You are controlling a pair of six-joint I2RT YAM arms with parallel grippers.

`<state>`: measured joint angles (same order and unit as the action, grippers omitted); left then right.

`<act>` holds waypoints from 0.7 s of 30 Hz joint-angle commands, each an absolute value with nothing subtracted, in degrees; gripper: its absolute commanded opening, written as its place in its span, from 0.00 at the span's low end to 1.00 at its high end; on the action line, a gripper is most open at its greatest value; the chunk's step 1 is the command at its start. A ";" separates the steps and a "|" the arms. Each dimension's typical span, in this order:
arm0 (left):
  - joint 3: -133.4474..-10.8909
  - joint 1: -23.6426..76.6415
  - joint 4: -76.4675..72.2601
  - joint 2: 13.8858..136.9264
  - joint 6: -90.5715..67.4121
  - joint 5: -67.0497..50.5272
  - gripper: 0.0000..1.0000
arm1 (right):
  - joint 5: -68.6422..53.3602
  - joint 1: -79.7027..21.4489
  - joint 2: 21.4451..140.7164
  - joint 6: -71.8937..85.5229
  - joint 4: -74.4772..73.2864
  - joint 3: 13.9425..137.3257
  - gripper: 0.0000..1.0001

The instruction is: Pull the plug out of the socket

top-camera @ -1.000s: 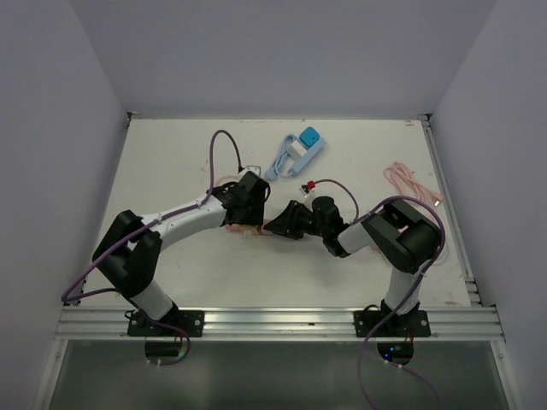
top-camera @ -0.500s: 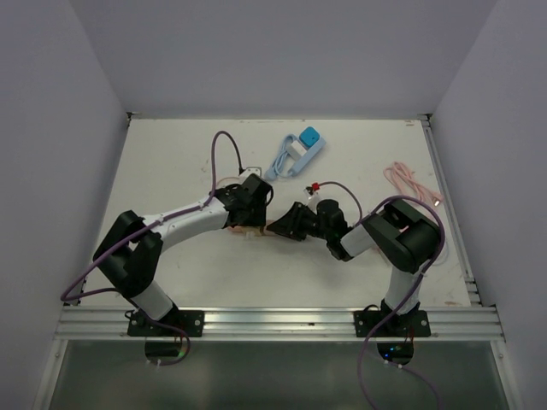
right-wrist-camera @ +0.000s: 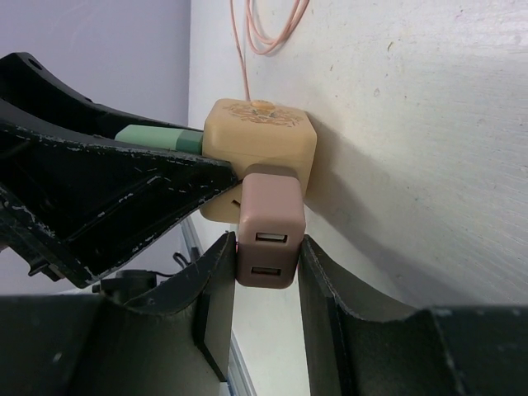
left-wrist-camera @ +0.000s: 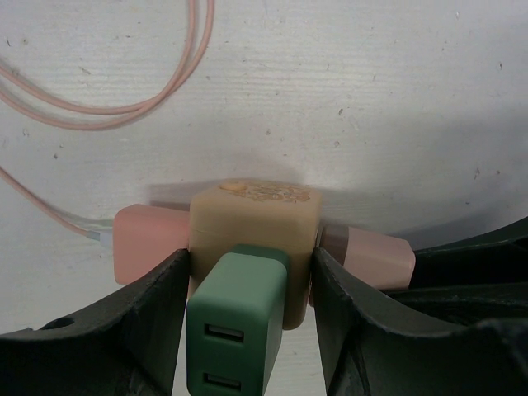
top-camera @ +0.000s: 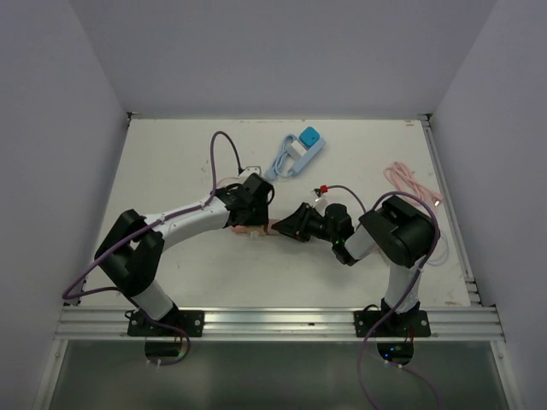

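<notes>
A beige cube socket [left-wrist-camera: 252, 219] lies on the white table with a green plug [left-wrist-camera: 235, 322] in its near face and pink plugs on two sides. My left gripper [left-wrist-camera: 249, 268] is shut on the socket, one finger on each side wall. My right gripper [right-wrist-camera: 266, 252] is shut on the pink plug [right-wrist-camera: 268, 239], which sits against the socket [right-wrist-camera: 260, 140]. In the top view both grippers, left [top-camera: 252, 213] and right [top-camera: 286, 226], meet at mid-table, hiding most of the socket [top-camera: 256, 231].
A blue and white power strip [top-camera: 299, 149] lies at the back of the table. A coiled pink cable [top-camera: 410, 184] lies at the right side. Thin pink cord [left-wrist-camera: 124, 107] loops on the table beyond the socket.
The right arm's wrist has drifted right, its jaws staying on the pink plug. The left arm has barely moved and keeps hold of the socket.
</notes>
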<state>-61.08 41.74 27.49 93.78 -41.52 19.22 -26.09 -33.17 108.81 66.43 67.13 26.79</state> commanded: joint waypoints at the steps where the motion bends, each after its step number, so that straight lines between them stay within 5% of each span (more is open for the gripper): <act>1: -60.21 37.44 34.45 96.33 -39.99 32.34 0.40 | -29.71 -31.64 106.44 66.01 72.16 24.52 0.00; 21: -61.17 35.51 37.79 97.82 -40.25 36.91 0.40 | -31.02 -28.48 100.02 64.34 67.15 22.41 0.00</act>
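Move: The plug, pinkish-brown, sits in the right side of the tan socket, about 4 cm right and 1 cm below the left hand, which holds the socket. The right hand grips the plug's rear, its middle about 1 cm farther left and 1 cm ahead of that hand; the socket is some 5 cm left and 2 cm ahead. From the left hand, the pink plug is 4 cm left and 1 cm below, the green plug 2 cm above and 1 cm back. The plug stays gripped in the right fingers and the socket between the left ones, both hands creeping right at first, the right about 1 cm and also rising. Then the left hand springs away left about 9 cm and slightly forward, its left side rolling up some 15 degrees and turning a little counter-clockwise, while the right hand eases on right and up, barely turning. ##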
